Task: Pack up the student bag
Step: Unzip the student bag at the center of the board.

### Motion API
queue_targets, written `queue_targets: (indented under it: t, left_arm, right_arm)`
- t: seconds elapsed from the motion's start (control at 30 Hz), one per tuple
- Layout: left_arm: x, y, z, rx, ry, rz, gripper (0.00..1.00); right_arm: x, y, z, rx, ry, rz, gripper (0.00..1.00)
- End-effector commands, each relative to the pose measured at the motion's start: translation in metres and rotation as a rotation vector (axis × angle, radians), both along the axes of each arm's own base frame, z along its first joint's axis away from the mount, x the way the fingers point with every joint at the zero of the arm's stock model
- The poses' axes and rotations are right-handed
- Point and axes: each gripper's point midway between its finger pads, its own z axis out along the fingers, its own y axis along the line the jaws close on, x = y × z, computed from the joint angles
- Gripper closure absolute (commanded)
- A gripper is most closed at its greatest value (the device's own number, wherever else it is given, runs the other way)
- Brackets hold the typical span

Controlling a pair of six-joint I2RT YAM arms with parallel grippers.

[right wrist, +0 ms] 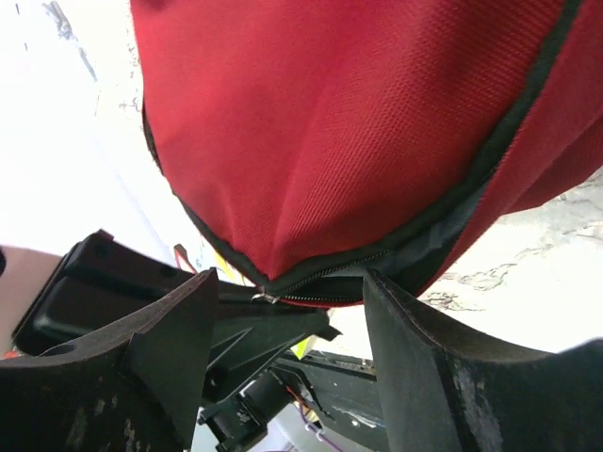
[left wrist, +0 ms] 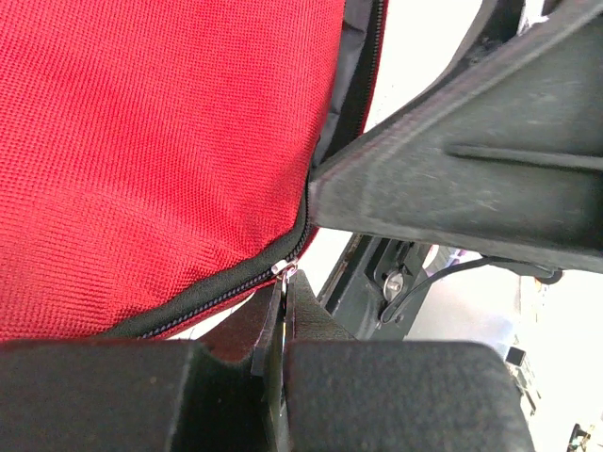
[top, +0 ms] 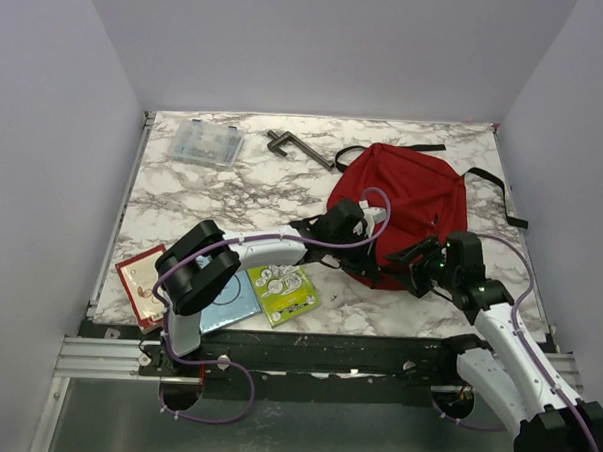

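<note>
The student bag [top: 413,196], a red backpack, lies on the marble table [top: 253,194] at right of centre. Along its near edge runs a dark zipper [left wrist: 212,292]. My left gripper [left wrist: 285,287] is shut on the small metal zipper pull [left wrist: 285,271] at that edge, and it also shows in the top view [top: 382,252]. My right gripper [right wrist: 292,280] is open, its two fingers standing either side of the bag's zippered corner [right wrist: 349,122] just beside the pull [right wrist: 267,297]. It faces the left gripper closely [top: 412,263]. The bag's inside is hidden.
A clear plastic box [top: 205,142] and a dark metal tool [top: 295,146] lie at the back. A red book [top: 144,284], a blue one [top: 228,298] and a green one [top: 284,290] sit near the front edge at left. Black straps [top: 488,189] trail to the bag's right.
</note>
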Motion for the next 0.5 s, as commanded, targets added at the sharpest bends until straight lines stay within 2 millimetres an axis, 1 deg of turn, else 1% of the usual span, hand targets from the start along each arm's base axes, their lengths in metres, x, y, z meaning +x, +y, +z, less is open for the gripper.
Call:
queue_targets:
  t: [0.0,0.17,0.2,0.23,0.3,0.33,0.37,0.4,0.47]
  left_arm:
    - [0.000,-0.002,0.013,-0.018,-0.044,-0.004,1.00]
    - [-0.002,-0.002,0.017,-0.023,-0.060,-0.009,1.00]
    - [-0.005,-0.002,0.015,-0.020,-0.058,-0.014,1.00]
    - [-0.007,-0.002,0.014,-0.017,-0.057,-0.019,1.00]
    - [-0.014,-0.001,0.007,0.008,-0.040,-0.032,1.00]
    - [-0.016,0.000,0.005,0.014,-0.038,-0.032,1.00]
    - [-0.016,0.002,0.003,0.024,-0.034,-0.027,1.00]
    - [-0.015,0.005,0.002,0.036,-0.039,-0.016,1.00]
    - [-0.009,0.012,-0.001,0.065,-0.058,0.014,1.00]
  right_arm:
    - [0.008,0.006,-0.006,0.073,0.009,-0.045,0.34]
    - [0.024,0.005,-0.020,0.084,0.015,-0.093,0.36]
    - [0.027,0.005,-0.022,0.080,0.018,-0.095,0.37]
    - [0.030,0.005,-0.025,0.072,0.022,-0.098,0.41]
    - [0.035,0.003,-0.032,0.049,0.040,-0.107,0.56]
    - [0.037,0.003,-0.035,0.038,0.042,-0.101,0.69]
    - [0.038,0.002,-0.037,0.024,0.040,-0.093,0.87]
    - [0.039,0.001,-0.038,0.000,0.039,-0.080,0.98]
    - [0.040,-0.003,-0.037,-0.052,0.030,-0.054,0.99]
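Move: The right hand hangs open over the student bag's near edge. The red fabric edge it goes for is about 3 cm ahead of it, in line sideways and some 4 cm lower. The zipper pull is about 7 cm to the right hand's left, 3 cm back and 1 cm lower, already between the left fingers; from there the fabric edge lies 5 cm ahead, 6 cm right and 3 cm down. The yellow-green book is some 28 cm left of the right hand, 5 cm back and 10 cm lower. Shutting almost fully, the right fingers pinch the red fabric edge beside the open zipper, after going down about 4 cm and forward some 3 cm with a slight downward tip of the hand. The left hand keeps its closed grip on the zipper pull, easing back and down by barely a centimetre. ##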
